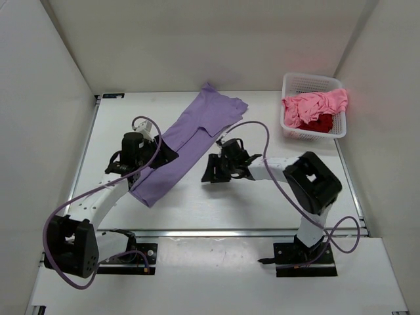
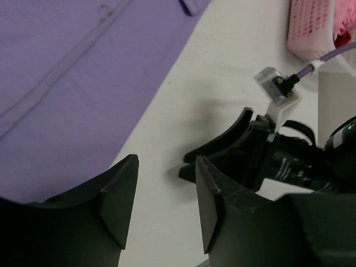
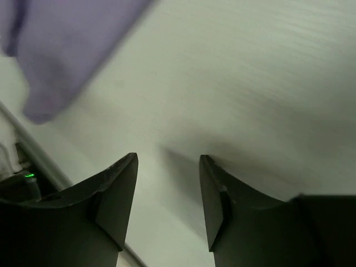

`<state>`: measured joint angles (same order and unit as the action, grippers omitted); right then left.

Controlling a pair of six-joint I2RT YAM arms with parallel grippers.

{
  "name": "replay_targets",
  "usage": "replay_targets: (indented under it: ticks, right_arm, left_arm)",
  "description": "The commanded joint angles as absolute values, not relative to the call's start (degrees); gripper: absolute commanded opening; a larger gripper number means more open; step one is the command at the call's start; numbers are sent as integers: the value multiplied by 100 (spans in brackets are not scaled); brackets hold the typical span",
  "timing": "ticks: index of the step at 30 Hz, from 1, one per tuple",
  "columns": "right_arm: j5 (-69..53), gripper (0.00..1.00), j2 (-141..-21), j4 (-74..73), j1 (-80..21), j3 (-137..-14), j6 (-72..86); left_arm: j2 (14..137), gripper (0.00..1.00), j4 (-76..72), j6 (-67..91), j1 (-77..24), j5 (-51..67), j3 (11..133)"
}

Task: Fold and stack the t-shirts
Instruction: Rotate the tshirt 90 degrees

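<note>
The lavender t-shirt (image 1: 187,141) lies on the table as a long narrow band, running diagonally from the back centre to the front left. My left gripper (image 1: 170,155) hovers over it, open and empty. In the left wrist view the left gripper (image 2: 167,161) points at bare table beside the lavender t-shirt (image 2: 83,83). My right gripper (image 1: 210,173) is open and empty just right of the shirt. Its own view shows the right gripper (image 3: 168,158) over bare table, with the lavender t-shirt (image 3: 61,50) at upper left. The pink t-shirt (image 1: 315,105) and dark red t-shirt (image 1: 321,123) lie crumpled in the basket.
A white lattice basket (image 1: 312,77) stands at the back right corner. White walls enclose the table on three sides. Purple cables loop from both arms. In the left wrist view the right gripper (image 2: 222,150) sits close ahead and the basket (image 2: 311,33) at top right.
</note>
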<state>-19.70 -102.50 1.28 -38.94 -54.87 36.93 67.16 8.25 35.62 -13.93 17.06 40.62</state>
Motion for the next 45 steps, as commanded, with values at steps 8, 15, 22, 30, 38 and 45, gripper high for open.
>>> replay_targets:
  ticks: [8, 15, 22, 30, 38, 45]
  right_arm:
    - [-1556, 42, -11908, 1039, -4535, -7267, 4641]
    - [-1917, 32, -11999, 756, -4430, -7041, 4896]
    - [-1978, 35, -11936, 475, -4306, -6944, 4799]
    - [-2154, 16, -12709, 0, -4236, -7936, 4588]
    - [-2250, 0, -12264, -28, -3938, -7561, 4351]
    - [-2688, 0, -10548, 343, -2972, -5013, 3929]
  left_arm:
    - [6451, 54, 782, 3560, -1072, 1486, 4500]
    - [6451, 52, 931, 3332, -1344, 1248, 4465]
    - [6469, 52, 940, 3287, -1301, 1196, 4359]
    - [6521, 51, 861, 3296, -1397, 1169, 4386]
    - [6679, 50, 905, 3191, -1546, 1099, 4368]
    - [6987, 34, 1054, 3050, -2126, 1107, 4184]
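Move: The purple t-shirt lies diagonally to the right hand's left, on the table: the nearest stretch of its right edge is some 6 cm left, 4 cm ahead and about 2 cm lower. From the right hand, its near corner is roughly 19 cm left and 9 cm back, its far end about 27 cm ahead and 4 cm right. The left hand hovers with that same edge stretch some 8 cm to its right, level fore and aft, 12 cm below. The half-open right fingers go about 10 cm left and a few centimetres forward, down onto the t-shirt's right edge, and shut there, pinching the cloth low at the table. Holding it, they then drag the edge some 8 cm right and slightly back. The left hand lifts a couple of centimetres and settles back, still clear above the shirt. ##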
